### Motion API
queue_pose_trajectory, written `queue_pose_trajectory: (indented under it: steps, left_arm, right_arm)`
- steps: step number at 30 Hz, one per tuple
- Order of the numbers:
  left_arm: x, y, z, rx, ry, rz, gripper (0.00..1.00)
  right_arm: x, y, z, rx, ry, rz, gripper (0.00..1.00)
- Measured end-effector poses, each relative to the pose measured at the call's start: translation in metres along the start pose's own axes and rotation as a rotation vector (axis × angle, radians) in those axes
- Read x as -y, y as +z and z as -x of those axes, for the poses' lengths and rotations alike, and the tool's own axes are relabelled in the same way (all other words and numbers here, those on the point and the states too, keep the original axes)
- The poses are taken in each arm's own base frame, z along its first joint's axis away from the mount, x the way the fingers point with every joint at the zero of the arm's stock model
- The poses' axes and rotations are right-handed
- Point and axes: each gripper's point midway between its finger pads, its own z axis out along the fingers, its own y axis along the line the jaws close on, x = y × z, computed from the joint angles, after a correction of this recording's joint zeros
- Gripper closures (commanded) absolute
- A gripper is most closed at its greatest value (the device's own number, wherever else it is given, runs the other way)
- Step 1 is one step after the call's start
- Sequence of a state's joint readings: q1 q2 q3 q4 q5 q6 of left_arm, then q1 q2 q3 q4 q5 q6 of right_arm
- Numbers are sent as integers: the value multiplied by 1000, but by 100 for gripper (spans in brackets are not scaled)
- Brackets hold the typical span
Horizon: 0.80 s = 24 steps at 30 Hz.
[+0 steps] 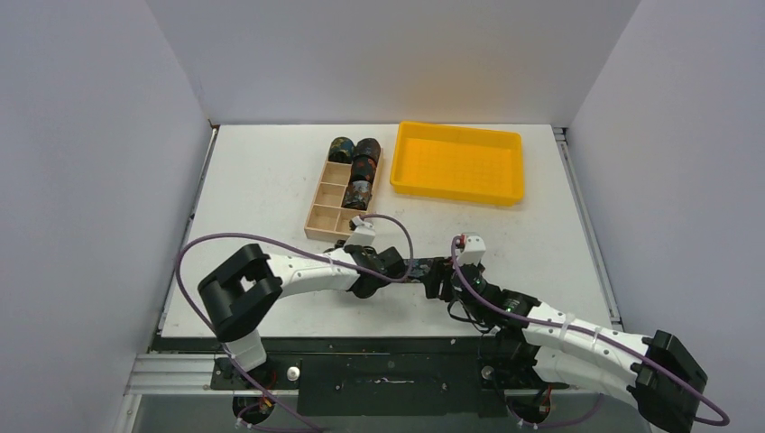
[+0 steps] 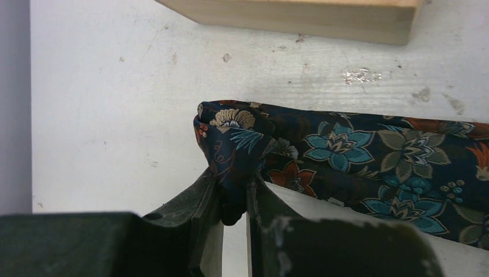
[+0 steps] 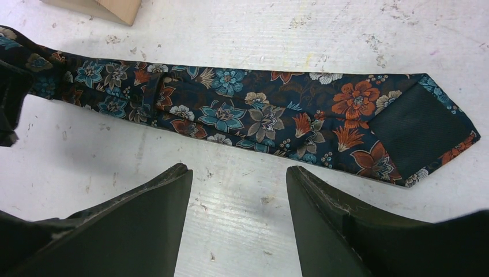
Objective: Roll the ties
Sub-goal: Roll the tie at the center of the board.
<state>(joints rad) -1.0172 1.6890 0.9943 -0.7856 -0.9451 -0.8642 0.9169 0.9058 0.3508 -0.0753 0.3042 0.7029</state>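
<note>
One tie (image 3: 259, 115), dark with blue and orange flowers, lies flat on the table between the two arms. Its wide pointed end is at the right of the right wrist view. My left gripper (image 2: 232, 180) is shut on the tie's (image 2: 346, 156) folded narrow end. My right gripper (image 3: 239, 179) stands open just in front of the tie's middle, with only bare table between its fingers. From above, the left gripper (image 1: 397, 268) and right gripper (image 1: 439, 287) face each other over the tie (image 1: 422, 268). Four rolled ties (image 1: 364, 155) sit in the wooden box.
The light wooden compartment box (image 1: 327, 215) stands just beyond the left gripper, with its edge (image 2: 300, 17) close to the tie. A yellow tray (image 1: 458, 162) sits at the back right. White walls close in the table on three sides.
</note>
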Motion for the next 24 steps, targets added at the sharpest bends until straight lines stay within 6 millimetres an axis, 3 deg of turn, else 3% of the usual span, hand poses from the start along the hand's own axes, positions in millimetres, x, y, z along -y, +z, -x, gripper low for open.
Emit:
queue_pose_trajectory:
  steps: [2, 9, 16, 18, 20, 24]
  left_arm:
    - [7, -3, 0, 15, 30, 16, 100]
    - [30, -11, -4, 26, 75, -6, 59]
    - [50, -16, -12, -17, 47, -88, 38]
    - [53, -18, -12, -26, 37, -106, 25]
    - [54, -22, -11, -32, 21, -130, 1]
    - [51, -37, -1, -35, -43, -204, 4]
  right_arm:
    - [1, -2, 1, 6, 3, -2, 38]
    - [3, -5, 5, 18, 7, -6, 38]
    - [5, -8, 6, 24, 8, -13, 38]
    - [6, -10, 7, 27, 8, -13, 37]
    - [6, -11, 8, 31, 10, -14, 36]
    - [6, -12, 9, 35, 12, -12, 34]
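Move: The left fingers still pinch the tie's rolled end, its middle about 2 cm ahead and 1 cm below. The unrolled strip begins some 5 cm to the right, 2 cm ahead and 4 cm below. The wooden tray's middle lies roughly 18 cm ahead, 4 cm right. From the right hand, hovering open, the rolled end lies about 20 cm left, 3 cm ahead and 4 cm below. Left hand carries the roll about 6 cm right onto the strip, dipping, then opens wide and lifts clear. ##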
